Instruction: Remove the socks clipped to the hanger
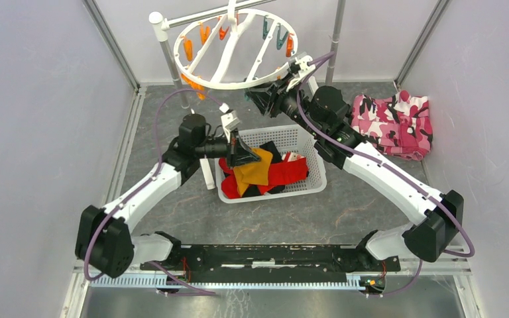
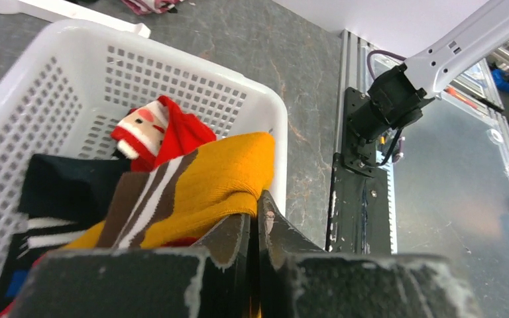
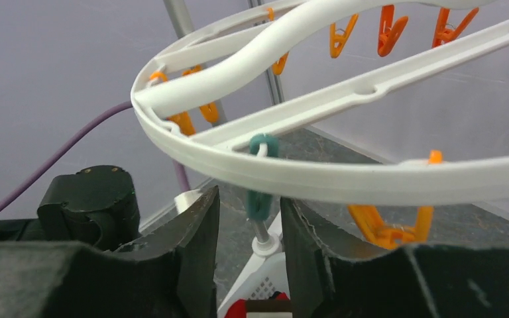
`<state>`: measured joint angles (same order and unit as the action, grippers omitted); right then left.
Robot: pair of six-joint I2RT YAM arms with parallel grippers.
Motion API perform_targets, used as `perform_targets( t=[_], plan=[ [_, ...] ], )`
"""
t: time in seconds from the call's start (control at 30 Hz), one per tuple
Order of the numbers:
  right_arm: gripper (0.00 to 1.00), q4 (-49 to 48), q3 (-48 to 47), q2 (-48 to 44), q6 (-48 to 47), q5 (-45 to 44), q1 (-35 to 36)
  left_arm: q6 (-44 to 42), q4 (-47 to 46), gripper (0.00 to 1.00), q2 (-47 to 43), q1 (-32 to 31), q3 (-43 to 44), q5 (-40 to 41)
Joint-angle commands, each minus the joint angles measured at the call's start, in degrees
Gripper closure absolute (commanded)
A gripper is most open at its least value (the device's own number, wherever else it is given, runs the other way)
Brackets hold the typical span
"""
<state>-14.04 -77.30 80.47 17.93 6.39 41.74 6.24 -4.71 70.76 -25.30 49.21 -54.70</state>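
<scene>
The white ring hanger hangs at the back, with orange and teal clips; I see no sock clipped to it. My left gripper is over the white basket, shut on a mustard-yellow sock. In the left wrist view the jaws pinch that sock, which has brown and white stripes. Beneath it lie a red sock and a black one. My right gripper is open at the ring's near rim. A bare teal clip hangs between its jaws.
A pink camouflage cloth lies at the back right. The hanger's stand pole rises at the back left, and a white bar lies flat on the table beside the basket's left side. Orange clips hang close to my right fingers.
</scene>
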Motion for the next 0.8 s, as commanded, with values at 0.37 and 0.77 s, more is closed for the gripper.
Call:
perform_targets(
  t=[0.37,0.77],
  plan=[
    [0.26,6.5,7.8,-9.7,-0.8,0.1,0.1,-2.7,5.2,0.00,8.8,-7.3,11.7,9.8],
    [0.02,13.3,18.5,-18.0,-2.1,-2.6,0.1,-24.2,36.5,0.00,4.6,-4.7,12.6,17.8]
  ],
)
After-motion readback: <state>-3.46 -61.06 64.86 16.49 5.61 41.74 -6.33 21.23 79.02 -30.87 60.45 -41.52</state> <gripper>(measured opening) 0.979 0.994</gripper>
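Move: The left hand still holds the mustard sock over the basket's near part; the sock pile it is bound for lies about 4 cm ahead, 2 cm to the right and 13 cm below, with the Santa sock some 6 cm ahead, 10 cm right and as low. The empty right hand is at the emptied teal clip, roughly 2 cm ahead, 2 cm left and 1 cm up; the pile lies 5 cm back, 1 cm left and 32 cm below it. Left swings about 5 cm right, opens to release mustard sock, returns sinking; right retreats downward from teal clip, opening. ##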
